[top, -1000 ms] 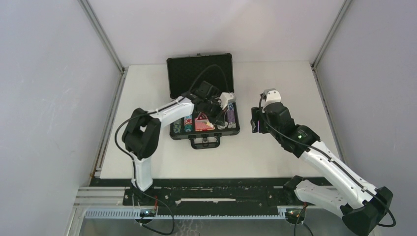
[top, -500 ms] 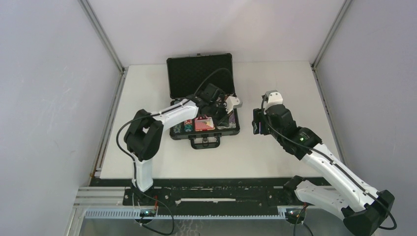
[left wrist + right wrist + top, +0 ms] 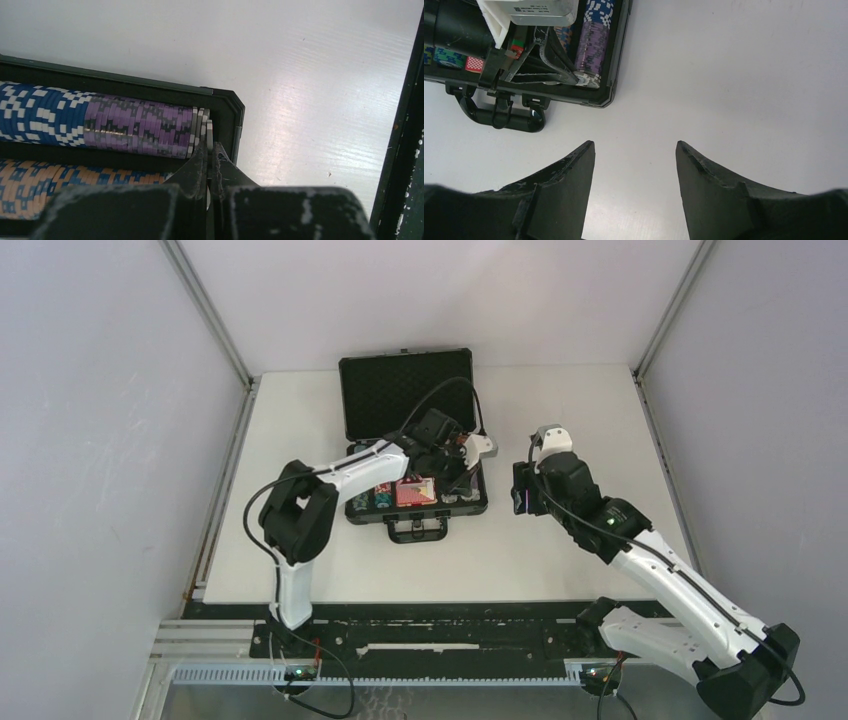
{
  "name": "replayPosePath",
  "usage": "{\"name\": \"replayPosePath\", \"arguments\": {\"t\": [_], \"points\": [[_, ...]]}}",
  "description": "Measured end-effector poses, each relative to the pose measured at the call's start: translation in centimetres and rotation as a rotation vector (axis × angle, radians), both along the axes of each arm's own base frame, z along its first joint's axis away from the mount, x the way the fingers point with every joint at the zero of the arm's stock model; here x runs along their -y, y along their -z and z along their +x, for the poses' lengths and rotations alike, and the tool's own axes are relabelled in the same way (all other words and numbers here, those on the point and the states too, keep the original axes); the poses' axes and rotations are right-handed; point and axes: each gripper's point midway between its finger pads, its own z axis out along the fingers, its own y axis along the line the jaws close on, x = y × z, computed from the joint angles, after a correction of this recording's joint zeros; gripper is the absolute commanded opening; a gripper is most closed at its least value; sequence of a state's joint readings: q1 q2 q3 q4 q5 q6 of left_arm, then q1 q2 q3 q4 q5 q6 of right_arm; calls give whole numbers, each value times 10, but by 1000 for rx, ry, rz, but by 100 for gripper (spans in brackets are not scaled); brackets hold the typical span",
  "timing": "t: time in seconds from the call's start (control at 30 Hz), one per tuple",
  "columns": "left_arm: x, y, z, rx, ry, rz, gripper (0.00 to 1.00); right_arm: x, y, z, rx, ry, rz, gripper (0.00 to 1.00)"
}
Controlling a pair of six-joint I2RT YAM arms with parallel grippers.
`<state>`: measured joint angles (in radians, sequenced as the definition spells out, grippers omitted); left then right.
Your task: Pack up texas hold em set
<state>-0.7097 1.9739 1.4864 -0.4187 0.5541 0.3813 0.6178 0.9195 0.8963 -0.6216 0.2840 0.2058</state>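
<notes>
The black briefcase (image 3: 405, 390) lies open mid-table with its lid up. Rows of poker chips fill it: a purple stretch (image 3: 140, 127), a blue stretch (image 3: 40, 115) and orange ones (image 3: 75, 182). A red card deck (image 3: 413, 492) lies in the middle. My left gripper (image 3: 210, 150) reaches down into the case's right end. It is shut and empty, its tips at a thin grey-white chip (image 3: 209, 131) standing at the end of the purple row, beside the case wall (image 3: 225, 97). To the right of the case, my right gripper (image 3: 635, 145) hangs open above bare table with nothing between its fingers.
The case's handle (image 3: 499, 117) sticks out toward the arms at the near edge. White table surrounds the case (image 3: 619, 65), with metal corner posts (image 3: 205, 310) and grey walls on both sides. My right arm (image 3: 660, 570) stretches across the near right of the table.
My left gripper has moved a little right, staying at the case's right end at the purple row. The right gripper has shifted only slightly and stays open.
</notes>
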Motion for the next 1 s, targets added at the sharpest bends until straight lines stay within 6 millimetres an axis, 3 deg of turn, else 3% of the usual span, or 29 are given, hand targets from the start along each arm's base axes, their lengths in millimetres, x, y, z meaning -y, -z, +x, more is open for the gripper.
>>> {"name": "replayPosePath", "arguments": {"t": [0.53, 0.73, 0.83, 0.97, 1.0], "points": [[14, 0, 3, -24, 18, -49, 16, 4, 1, 2, -4, 15, -1, 67], [14, 0, 2, -31, 21, -50, 25, 4, 2, 3, -7, 16, 0, 67], [14, -2, 5, -17, 0, -56, 41, 1, 3, 4, -12, 7, 8, 67], [-2, -21, 18, 74, -126, -52, 44, -10, 9, 13, -33, -10, 40, 67], [-7, -34, 27, 119, -190, -63, 50, -13, 12, 17, -43, -10, 49, 68]]}}
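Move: The white chip at the left fingertips stands at the near end of the purple chip row, its middle about 1 cm to the hand's right and 1 cm below. The purple chips' middle is some 6 cm ahead of the left hand and 1 cm right; the white chip ending the orange row is level, 4 cm left; the red card box is level, 13 cm left. From the right hand the white chip lies roughly 8 cm ahead, 14 cm left, 11 cm below. The white chip, still between the left fingertips, is let go at the near end of the purple row: the fingers slowly part while the left hand eases about 1.5 cm right. Then it lifts off quickly, some 3.5 cm up with 2.5 cm forward and 2 cm left, opening to nearly half and turning about 15 degrees counter-clockwise. Late on, the open right hand starts forward, left and slightly down towards the case, about 2.5 cm. ##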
